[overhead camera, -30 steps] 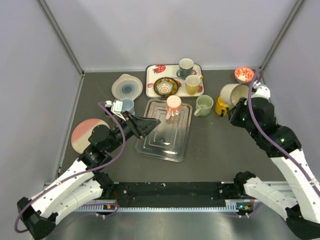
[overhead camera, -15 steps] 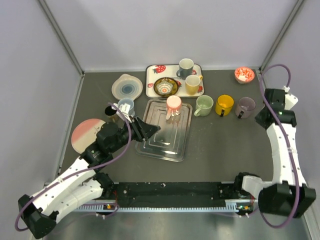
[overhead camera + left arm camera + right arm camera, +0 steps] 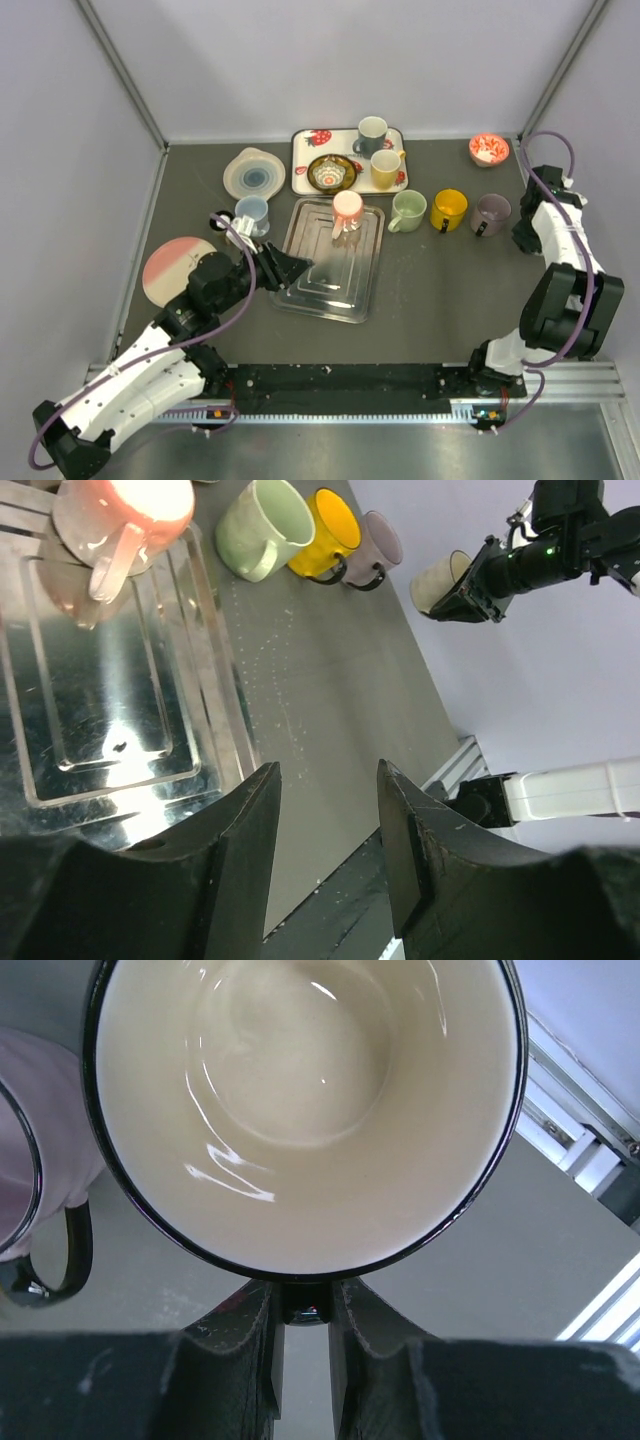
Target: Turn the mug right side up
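Note:
My right gripper [image 3: 305,1300] is shut on the black handle of a mug [image 3: 300,1110] with a cream inside and a black rim. The mug's mouth faces the wrist camera, with the grey table behind it, just right of a purple mug [image 3: 30,1190]. From the left wrist view the same cream mug [image 3: 440,580] hangs from the right gripper [image 3: 490,575] at the far right. In the top view the right gripper [image 3: 525,228] hides it. A pink mug [image 3: 347,208] stands bottom up on the clear tray [image 3: 330,285]. My left gripper [image 3: 295,266] is open and empty over that tray's near left edge.
Green [image 3: 408,210], yellow [image 3: 449,208] and purple [image 3: 490,212] mugs stand in a row right of the tray. A strawberry tray [image 3: 300,172] with two mugs and a bowl sits at the back. A blue plate [image 3: 254,172], small blue cup [image 3: 251,212], pink plate [image 3: 168,268] and red bowl [image 3: 488,149] lie around.
The right arm swung from beside the yellow mug out to the far right edge, carrying the cream mug. The left gripper drew back a little toward the near side.

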Robot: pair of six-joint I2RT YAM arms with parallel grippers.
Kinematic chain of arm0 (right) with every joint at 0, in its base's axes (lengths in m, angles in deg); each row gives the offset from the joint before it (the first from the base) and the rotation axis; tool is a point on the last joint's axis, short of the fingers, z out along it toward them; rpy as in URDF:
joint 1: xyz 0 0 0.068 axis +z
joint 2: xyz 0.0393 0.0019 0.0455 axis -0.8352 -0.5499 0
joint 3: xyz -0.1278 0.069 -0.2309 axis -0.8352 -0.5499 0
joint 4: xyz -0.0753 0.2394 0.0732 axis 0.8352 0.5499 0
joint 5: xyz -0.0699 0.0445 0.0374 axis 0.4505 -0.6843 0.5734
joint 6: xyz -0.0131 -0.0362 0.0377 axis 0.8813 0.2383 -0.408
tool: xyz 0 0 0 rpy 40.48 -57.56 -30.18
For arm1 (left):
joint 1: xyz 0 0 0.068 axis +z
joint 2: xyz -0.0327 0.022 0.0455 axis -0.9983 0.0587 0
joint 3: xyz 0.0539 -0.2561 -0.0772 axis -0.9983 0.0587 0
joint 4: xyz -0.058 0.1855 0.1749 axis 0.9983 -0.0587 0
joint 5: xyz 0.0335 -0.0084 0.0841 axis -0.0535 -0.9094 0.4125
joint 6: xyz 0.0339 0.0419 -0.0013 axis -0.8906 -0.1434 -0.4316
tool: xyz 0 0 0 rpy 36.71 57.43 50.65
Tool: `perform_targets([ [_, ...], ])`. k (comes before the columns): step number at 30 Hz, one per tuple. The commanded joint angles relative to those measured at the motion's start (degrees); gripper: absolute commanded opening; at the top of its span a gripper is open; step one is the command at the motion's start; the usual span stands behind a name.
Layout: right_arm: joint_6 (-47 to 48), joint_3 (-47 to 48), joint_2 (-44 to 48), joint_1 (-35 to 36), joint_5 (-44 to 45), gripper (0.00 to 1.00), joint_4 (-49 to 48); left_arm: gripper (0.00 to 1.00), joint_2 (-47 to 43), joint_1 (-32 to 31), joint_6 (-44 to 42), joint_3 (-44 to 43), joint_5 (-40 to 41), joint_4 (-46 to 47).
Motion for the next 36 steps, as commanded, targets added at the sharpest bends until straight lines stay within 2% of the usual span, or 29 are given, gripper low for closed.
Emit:
perform_targets([
  [1,1.2,4.2,-3.3,-0.9,2.4,0.00,-7.4,0.49,0.4,0.1,-1.9,0.1,1.5,-0.9],
  [11,2.4,8.8,-13.3,-2.1,-3.6,0.00,-10.1,0.50,5.8,0.2,-3.0,-1.3,1.5,-0.7],
  [20,3.0,11.5,-17.9,-2.2,-3.7,0.00,-9.9,0.50,8.7,0.1,-3.0,-1.6,1.3,-0.1],
  [21,3.0,11.5,-18.4,-2.2,-3.7,0.03,-10.0,0.50,8.9,0.1,-3.0,-1.7,1.4,0.1],
  [22,3.0,11.5,-18.5,-2.3,-3.9,0.11,-10.0,0.50,9.0,0.1,-3.0,-1.7,1.3,0.0],
  [25,3.0,11.1,-18.6,-2.6,-4.0,0.27,-9.9,0.50,9.2,0.1,-3.1,-1.9,1.1,0.0],
  [33,2.3,10.7,-15.5,-2.6,-3.7,0.45,-8.8,0.52,8.4,0.1,-3.0,-1.8,0.9,-0.3],
  [36,0.0,10.4,-10.8,-2.5,-3.9,0.53,-5.8,0.55,8.1,0.1,-3.0,-1.9,2.6,-0.8],
])
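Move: The cream mug already hangs by its handle in my right fingers. Its spot on the bare table is about 12 cm ahead, 5 cm right and 11 cm below that hand, with the mauve mug's middle 11 cm left of the spot. The orange bowl lies some 29 cm ahead and 2 cm left of the hand. From my empty left hand, the upturned pink mug is about 18 cm ahead, 10 cm right and 20 cm below. The tray's middle is 6 cm ahead, 7 cm right and well beneath. I set the cream mug down with my right hand, going forward about 6.5 cm and down nearly as far to the clear table right of the mauve mug, the wrist barely turning; then I open the fingers off its handle. My half-open left hand meanwhile sinks about 5.5 cm towards the tray and pink mug, tilting some 10 degrees. ##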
